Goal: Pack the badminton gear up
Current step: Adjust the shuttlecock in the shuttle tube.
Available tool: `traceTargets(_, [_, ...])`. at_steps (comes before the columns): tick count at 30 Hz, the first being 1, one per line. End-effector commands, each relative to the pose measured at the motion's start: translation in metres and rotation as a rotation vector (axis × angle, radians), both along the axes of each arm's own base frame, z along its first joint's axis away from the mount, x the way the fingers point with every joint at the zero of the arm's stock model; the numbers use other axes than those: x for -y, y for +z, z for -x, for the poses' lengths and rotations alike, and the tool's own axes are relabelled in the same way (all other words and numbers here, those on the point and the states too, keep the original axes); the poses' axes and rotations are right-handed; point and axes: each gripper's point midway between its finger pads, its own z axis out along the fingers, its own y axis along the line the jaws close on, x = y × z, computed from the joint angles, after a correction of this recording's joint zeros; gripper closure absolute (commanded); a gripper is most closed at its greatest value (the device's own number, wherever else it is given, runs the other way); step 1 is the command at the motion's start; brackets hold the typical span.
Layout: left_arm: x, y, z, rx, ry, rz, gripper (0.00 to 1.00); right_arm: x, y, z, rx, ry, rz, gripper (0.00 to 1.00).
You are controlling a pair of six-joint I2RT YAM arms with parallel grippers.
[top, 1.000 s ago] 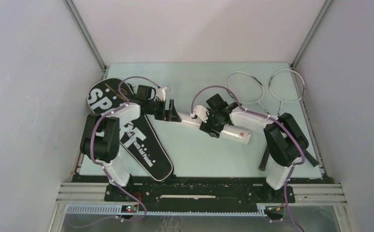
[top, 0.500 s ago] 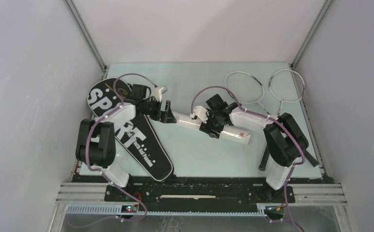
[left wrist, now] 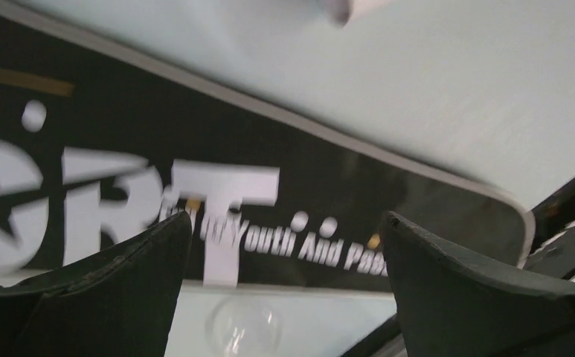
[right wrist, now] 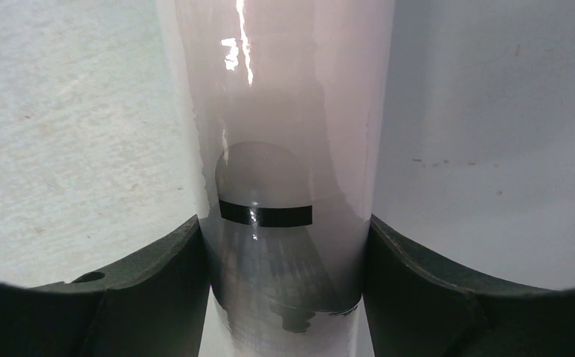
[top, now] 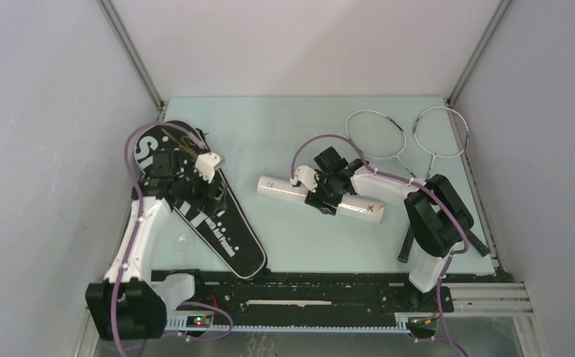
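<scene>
The long white tube (top: 284, 192) lies across the middle of the table. My right gripper (top: 327, 195) is shut on it near its middle, and in the right wrist view both fingers (right wrist: 158, 286) press against the tube (right wrist: 284, 111). A shuttlecock (right wrist: 265, 245) with a black band shows through the tube wall. The black bag (top: 228, 234) lettered "SPORT" lies flat at the left. My left gripper (top: 193, 187) hovers over it, open and holding nothing (left wrist: 286, 223). Two silver-white racquets (top: 377, 135) (top: 440, 132) lie at the back right.
A clear round cap (top: 182, 242) rests on the table just left of the bag, and shows below the lettering in the left wrist view (left wrist: 243, 327). The racquets' black handles (top: 405, 244) reach toward the right arm's base. Enclosure walls stand close on both sides.
My left gripper has moved away from the tube's left end and swung back left over the bag. The tube stays in the right gripper, its left end free.
</scene>
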Motion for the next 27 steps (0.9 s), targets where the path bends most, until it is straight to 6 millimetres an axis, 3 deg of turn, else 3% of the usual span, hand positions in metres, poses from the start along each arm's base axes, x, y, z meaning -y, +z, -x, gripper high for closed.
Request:
traceTargets(1, [-0.064,-0.023,0.056,-0.053,0.038,-0.319,0.0,-0.02,0.027,0.005,0.035,0.059,-0.063,0.73])
traceTargets(6, [-0.094,-0.04,0.084,-0.064,0.04,-0.501,0.0,-0.029,0.04,0.013,-0.008,0.086,-0.105,0.74])
traceTargets(13, [-0.111,-0.081,0.106,-0.152,-0.05,-0.592,0.0,-0.025,0.047,0.025,-0.072,0.114,-0.154,0.74])
traceTargets(22, [-0.133,-0.101,0.1,-0.208,-0.035,-0.605,0.0,-0.026,0.042,0.029,-0.124,0.132,-0.212,0.76])
traceTargets(27, [-0.142,-0.114,0.087,-0.211,-0.037,-0.611,0.0,-0.028,0.039,0.031,-0.131,0.135,-0.208,0.76])
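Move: The clear lid lies on the table just off the bag's left edge, about 14 cm to the left hand's left, 10 cm back and 14 cm below it. The bag's middle is some 9 cm left and 2 cm ahead; the shuttle tube's left end stands about 11 cm right and 7 cm ahead, both some 12 to 14 cm lower. From the right hand, gripping the tube near its middle, the lid is roughly 47 cm left and 14 cm back. Towards the clear lid the empty left hand swings left and back across the bag, then sinks more steeply, some 20 cm in all; it rolls about 35 degrees until its wide-open fingers point nearly straight down, stopping short of a grasp. The right hand keeps its grip on the tube and draws it back about 3.5 cm, raising its grip some 2 cm with a slight tilt. ##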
